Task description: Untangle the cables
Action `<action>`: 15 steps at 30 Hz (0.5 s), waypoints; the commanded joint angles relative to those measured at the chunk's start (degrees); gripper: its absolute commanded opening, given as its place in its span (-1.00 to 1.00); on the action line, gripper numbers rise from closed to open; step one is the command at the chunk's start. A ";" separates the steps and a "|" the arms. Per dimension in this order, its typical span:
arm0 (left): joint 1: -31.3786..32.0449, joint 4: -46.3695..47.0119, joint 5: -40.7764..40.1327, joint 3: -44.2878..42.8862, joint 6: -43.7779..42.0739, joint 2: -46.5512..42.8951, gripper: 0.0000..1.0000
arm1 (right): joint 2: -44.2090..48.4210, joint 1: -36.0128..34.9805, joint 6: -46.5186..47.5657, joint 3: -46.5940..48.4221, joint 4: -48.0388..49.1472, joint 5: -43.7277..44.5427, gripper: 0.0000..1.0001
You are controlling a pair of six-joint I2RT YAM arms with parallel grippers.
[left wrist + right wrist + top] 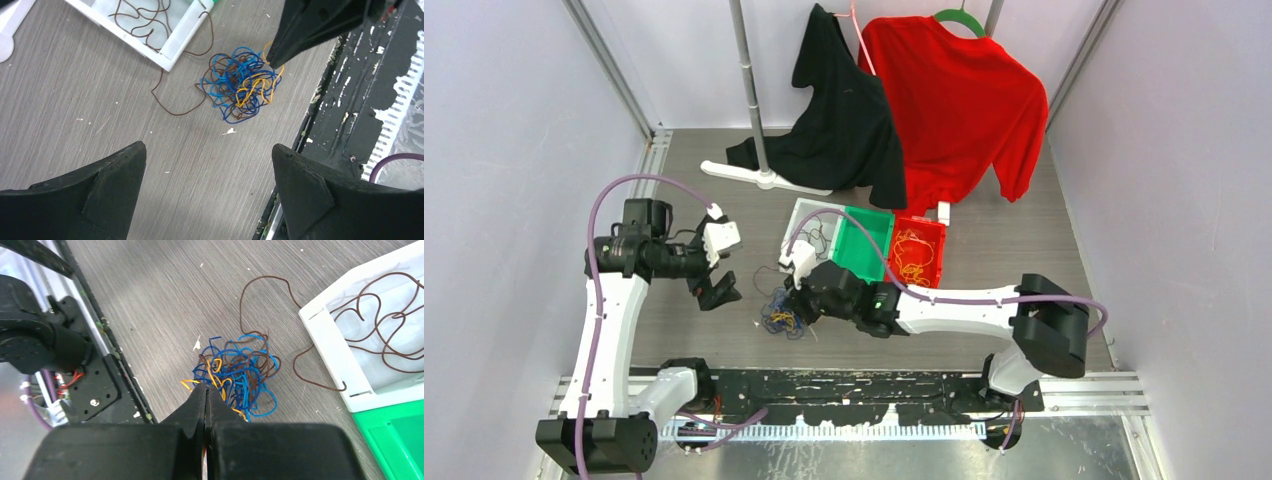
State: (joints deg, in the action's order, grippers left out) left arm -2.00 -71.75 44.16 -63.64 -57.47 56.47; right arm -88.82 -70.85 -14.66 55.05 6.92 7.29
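Observation:
The cables (782,315) lie as a fist-sized tangle of blue, yellow-orange and brown wires (240,85) on the grey table. My right gripper (206,387) is shut at the tangle's near edge (235,372), pinching a yellow-orange wire; a strip of orange shows between its fingers. In the left wrist view its tip (274,61) meets a yellow loop. One brown cable (170,107) trails from the tangle up to the white tray (330,355). To the left of the tangle my left gripper (717,292) hangs open above bare table, its fingers (115,170) wide apart and holding nothing.
More brown wire lies in the white tray (802,212). To its right are a green bin (864,240) and a red bin (942,250) holding orange wires. At the back, black (844,120) and red (959,100) shirts hang on a rack. The black base rail (350,90) lies a little way from the tangle.

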 commanded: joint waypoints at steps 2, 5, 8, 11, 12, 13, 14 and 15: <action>-0.17 -4.22 6.56 -1.41 -5.50 -1.63 0.89 | 6.71 3.65 -4.77 -0.88 5.86 -6.86 -0.98; 0.54 -1.48 10.28 -0.13 -1.79 -3.98 0.88 | 9.61 6.22 -6.20 1.51 7.63 -11.08 -0.98; 2.31 6.32 13.45 2.67 6.50 -7.60 0.86 | 10.80 8.03 -7.74 5.60 8.90 -14.41 -0.98; 5.10 13.72 13.95 6.87 15.85 -12.12 0.84 | 10.57 9.23 -9.97 8.63 10.71 -17.11 -0.98; 5.99 15.92 13.63 8.32 17.66 -13.49 0.83 | 10.40 9.64 -11.21 9.36 11.72 -18.14 -0.98; 6.87 18.48 13.03 10.04 19.77 -14.72 0.82 | 10.21 10.01 -12.36 10.00 12.64 -19.16 -0.98; 7.63 21.00 12.62 11.25 21.53 -15.69 0.82 | 9.97 10.26 -13.46 10.60 13.58 -19.84 -0.98; 8.31 23.01 12.30 12.29 22.92 -16.50 0.81 | 9.76 10.52 -14.81 11.20 14.45 -20.60 -0.98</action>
State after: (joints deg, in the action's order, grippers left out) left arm 3.97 -61.17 54.50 -54.78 -45.01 43.03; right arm -80.82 -61.10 -24.14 62.39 14.31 -7.84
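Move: The right hand, already shut on a strand of the yellow cable, has the tangle about 13 cm below it, some 4 cm to its left and 2 cm farther out. From that hand the white box lies about 17 cm ahead and 2 cm right, the green box 16 cm ahead and 12 cm right, the red box 13 cm ahead and 23 cm right, all about 12 cm lower. From the open left hand the tangle is roughly 10 cm right, 2 cm back and 20 cm below. The right hand keeps its pinch on the yellow strand and pulls it up out of the tangle, rising about 15 cm, faster as it goes, with only a slight drift forward, while the wrist tips its left-pointing fingers up some 25 degrees towards level. The left hand, empty and still wide open, shifts about 5 cm right and a little less back, rising slightly, with its fingers tilting steeper down beside the tangle. ##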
